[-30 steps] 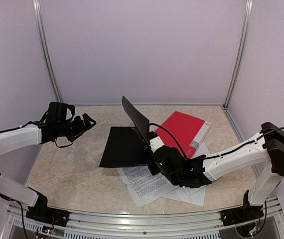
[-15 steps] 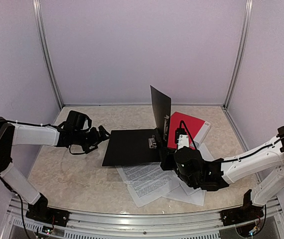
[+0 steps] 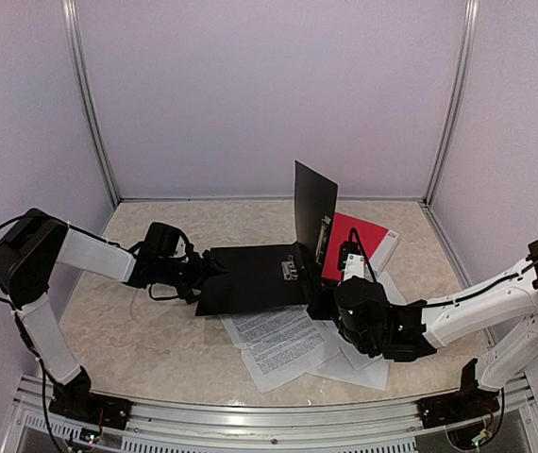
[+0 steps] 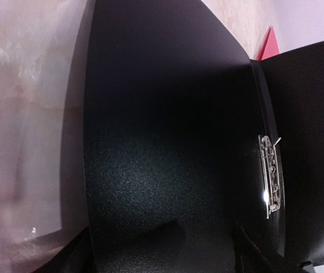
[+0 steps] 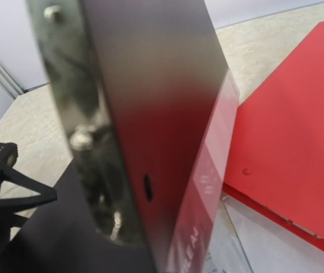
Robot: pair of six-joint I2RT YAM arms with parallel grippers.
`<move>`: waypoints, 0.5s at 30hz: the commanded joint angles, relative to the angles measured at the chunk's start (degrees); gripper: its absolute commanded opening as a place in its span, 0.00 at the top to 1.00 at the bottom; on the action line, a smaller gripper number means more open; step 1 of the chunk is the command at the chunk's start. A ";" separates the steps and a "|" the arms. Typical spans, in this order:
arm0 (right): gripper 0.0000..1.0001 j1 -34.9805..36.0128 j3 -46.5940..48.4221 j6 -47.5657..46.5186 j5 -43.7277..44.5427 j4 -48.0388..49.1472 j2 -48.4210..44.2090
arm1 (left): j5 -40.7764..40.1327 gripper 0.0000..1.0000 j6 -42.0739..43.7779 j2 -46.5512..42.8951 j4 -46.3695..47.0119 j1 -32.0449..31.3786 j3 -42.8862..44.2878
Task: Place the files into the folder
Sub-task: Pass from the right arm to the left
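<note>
The black folder (image 3: 250,278) lies open, its left cover flat on the table and its right cover (image 3: 314,219) standing upright. My right gripper (image 3: 321,294) is shut on that upright cover near the spine; in the right wrist view the cover (image 5: 150,96) fills the middle and hides the fingers. My left gripper (image 3: 208,272) is open at the flat cover's left edge. In the left wrist view its fingers (image 4: 78,253) straddle the flat cover (image 4: 162,142), and the metal clip (image 4: 269,176) shows by the spine. The files (image 3: 278,344), printed white sheets, lie in front of the folder, partly under my right arm.
A red folder (image 3: 363,241) lies closed behind the upright cover, also seen in the right wrist view as a red folder (image 5: 287,131). Walls enclose the table on three sides. My right arm (image 3: 458,307) stretches across the right front of the table.
My left arm has swung right and down to the flat cover's left edge, its jaws narrowing a little. My right gripper has raised the right cover to upright.
</note>
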 commanded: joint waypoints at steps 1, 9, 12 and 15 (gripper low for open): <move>1.00 -0.55 -1.13 1.21 0.88 0.63 -1.76 | 1.72 0.33 -3.25 0.73 4.61 -0.38 -0.31; 1.00 -0.56 -1.78 1.23 0.68 0.21 -2.38 | 0.83 0.77 -0.71 -3.96 4.90 -0.08 -0.75; 1.00 -0.57 -1.47 0.46 -0.02 -0.15 -2.46 | 0.69 1.00 0.30 -6.30 3.91 0.35 -0.36; 0.95 -0.57 -0.67 0.23 -0.67 -2.20 -2.70 | -1.09 1.00 2.66 -9.73 0.47 0.50 0.70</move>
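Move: The black folder lies open, its left cover edge already between the open left fingers, roughly 2 cm to the left of that hand point. The ring clip is about 15 cm to the left hand's right and level with it; the printed sheets lie some 13 cm right and 16 cm back, 3 cm lower. From the right hand, the left cover edge is about 22 cm left, 8 cm ahead and 12 cm below. Left fingers shut on the black folder's left cover edge and lift about 5 cm; the right holds still. ##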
